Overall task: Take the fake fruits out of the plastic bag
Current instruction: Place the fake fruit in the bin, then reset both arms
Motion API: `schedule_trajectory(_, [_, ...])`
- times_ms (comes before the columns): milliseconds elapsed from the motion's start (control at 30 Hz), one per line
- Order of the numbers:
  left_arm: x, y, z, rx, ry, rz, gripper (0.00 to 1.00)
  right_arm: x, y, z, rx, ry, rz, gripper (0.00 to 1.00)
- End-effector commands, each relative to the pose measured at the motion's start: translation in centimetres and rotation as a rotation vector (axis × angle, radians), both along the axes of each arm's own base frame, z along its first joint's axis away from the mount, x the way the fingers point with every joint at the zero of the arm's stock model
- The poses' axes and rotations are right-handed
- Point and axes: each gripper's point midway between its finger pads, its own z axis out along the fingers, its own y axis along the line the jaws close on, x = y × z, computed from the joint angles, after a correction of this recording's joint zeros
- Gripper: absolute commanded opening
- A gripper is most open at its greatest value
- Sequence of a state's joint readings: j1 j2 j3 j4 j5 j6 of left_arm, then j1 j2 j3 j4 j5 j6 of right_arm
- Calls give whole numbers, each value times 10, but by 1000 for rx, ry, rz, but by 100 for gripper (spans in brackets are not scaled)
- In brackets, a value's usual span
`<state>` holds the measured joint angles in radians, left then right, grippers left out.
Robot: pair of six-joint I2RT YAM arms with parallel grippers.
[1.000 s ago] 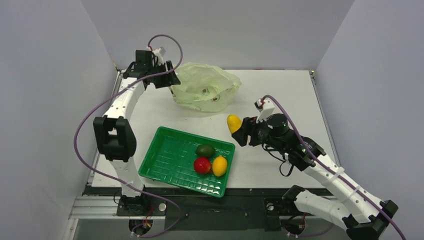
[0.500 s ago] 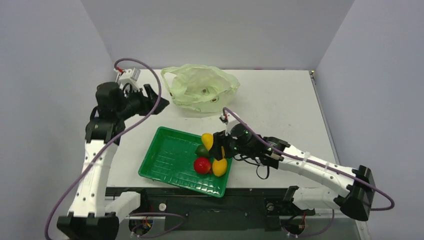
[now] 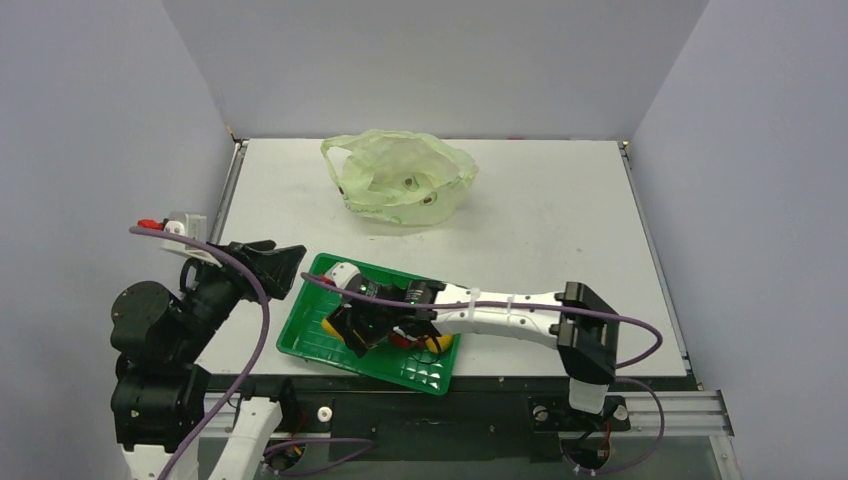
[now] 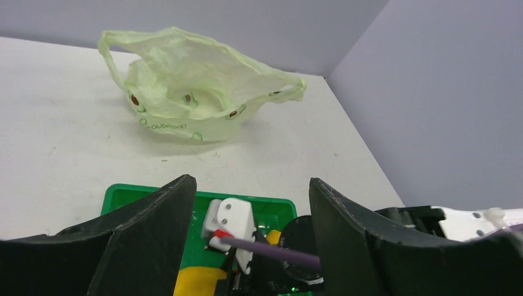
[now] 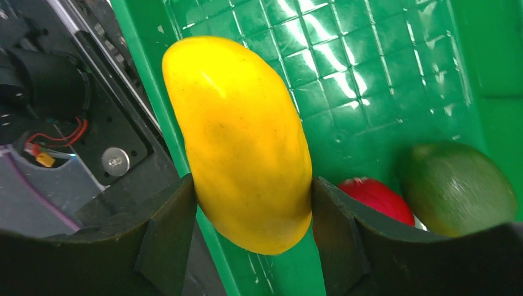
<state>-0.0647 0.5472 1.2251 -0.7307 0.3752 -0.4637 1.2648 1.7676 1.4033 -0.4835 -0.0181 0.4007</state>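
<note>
The pale green plastic bag (image 3: 400, 185) lies slumped at the back of the table, its mouth open (image 4: 197, 92). My right gripper (image 3: 347, 328) reaches across the green tray (image 3: 310, 310) and is shut on the yellow-orange mango (image 5: 247, 142), which hangs over the tray's left side, inside the rim. A red fruit (image 5: 376, 197) and a dark green fruit (image 5: 456, 185) lie in the tray beside it. The lemon (image 3: 438, 344) peeks out under the right arm. My left gripper (image 3: 278, 262) hovers open and empty at the tray's left corner, well away from the bag.
The right forearm (image 3: 500, 312) lies low across the tray's right half. Black frame and base hardware (image 5: 80, 123) sit just past the tray's near rim. Grey walls close in the table (image 3: 560, 220) on three sides.
The right arm swung left from the table's right side, carrying the mango over the tray. The left arm pulled back from the bag to the near left, its jaws widening.
</note>
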Motion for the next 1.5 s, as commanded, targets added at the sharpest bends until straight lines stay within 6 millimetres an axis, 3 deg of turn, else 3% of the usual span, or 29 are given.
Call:
schedule_trajectory(0, [-7, 15, 12, 9, -10, 91, 65, -2, 13, -10, -87, -39, 82, 12])
schedule_trajectory(133, [-15, 12, 22, -10, -40, 69, 65, 4, 14, -31, -138, -49, 61, 19])
schedule_trajectory(267, [-15, 5, 17, -3, -24, 28, 65, 5, 14, -44, -164, -55, 64, 28])
schedule_trajectory(367, [-16, 3, 18, -6, -27, 14, 65, 8, 14, -48, -176, -66, 60, 45])
schedule_trajectory(567, [-17, 1, 22, -1, -39, 1, 66, 6, 15, -46, -168, -60, 55, 67])
schedule_trajectory(800, [-19, 0, 29, -1, -58, -8, 67, 10, 14, -9, -93, -92, 17, 76])
schedule_trajectory(933, [-21, 2, 31, 9, -65, 2, 67, 18, 0, 40, -11, -152, -46, 76])
schedule_trajectory(1033, [-21, 4, 29, 15, -64, 9, 67, 26, -26, 87, 78, -203, -116, 76])
schedule_trajectory(1067, [-21, 4, 28, 16, -63, 12, 67, 30, -37, 88, 71, -222, -146, 76])
schedule_trajectory(1100, [-19, 4, 25, 18, -56, 11, 67, 36, -52, 107, 111, -238, -186, 75])
schedule_trajectory(1133, [-19, 3, 23, 21, -54, 7, 68, 41, -66, 103, 97, -249, -221, 75])
schedule_trajectory(1167, [-16, 3, 19, 23, -44, 4, 68, 50, -84, 123, 148, -257, -282, 75])
schedule_trajectory(1200, [-15, 2, 17, 29, -41, -2, 68, 55, -100, 116, 137, -254, -329, 75])
schedule_trajectory(1233, [-12, 1, 13, 32, -30, -3, 68, 65, -124, 135, 188, -276, -400, 75])
schedule_trajectory(1267, [-11, 2, 12, 39, -28, -3, 68, 69, -140, 132, 187, -278, -445, 75])
schedule_trajectory(1300, [-11, 2, 12, 44, -29, -1, 68, 77, -168, 144, 219, -316, -524, 76])
schedule_trajectory(1400, [-11, 3, 16, 46, -50, 2, 68, 80, -222, 177, 295, -393, -662, 84])
schedule_trajectory(1467, [-10, 2, 21, 39, -64, 0, 68, 74, -260, 213, 393, -452, -744, 89])
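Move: Still in the right gripper is the long yellow fruit, and its free spot on the bin floor lies almost straight below that hand, some 8 cm down. At the same depth, the red fruit lies about 10 cm right and 4 cm ahead of the hand, the green avocado 11 cm right and 10 cm ahead, and the round yellow fruit 16 cm right and 4 cm ahead. From the left hand the spot is roughly 35 cm below, 4 cm back and 5 cm right. Lower the right gripper about 7 cm into the bin, turning the fingers closer to straight down, and pause there. Open the fingers to let go of the long yellow fruit, then lift clear, at first nearly straight up. Swing away to the right and somewhat forward, past the bin's right side, ending some 23 cm higher, turning clockwise by roughly 30 degrees and opening a little wider. ##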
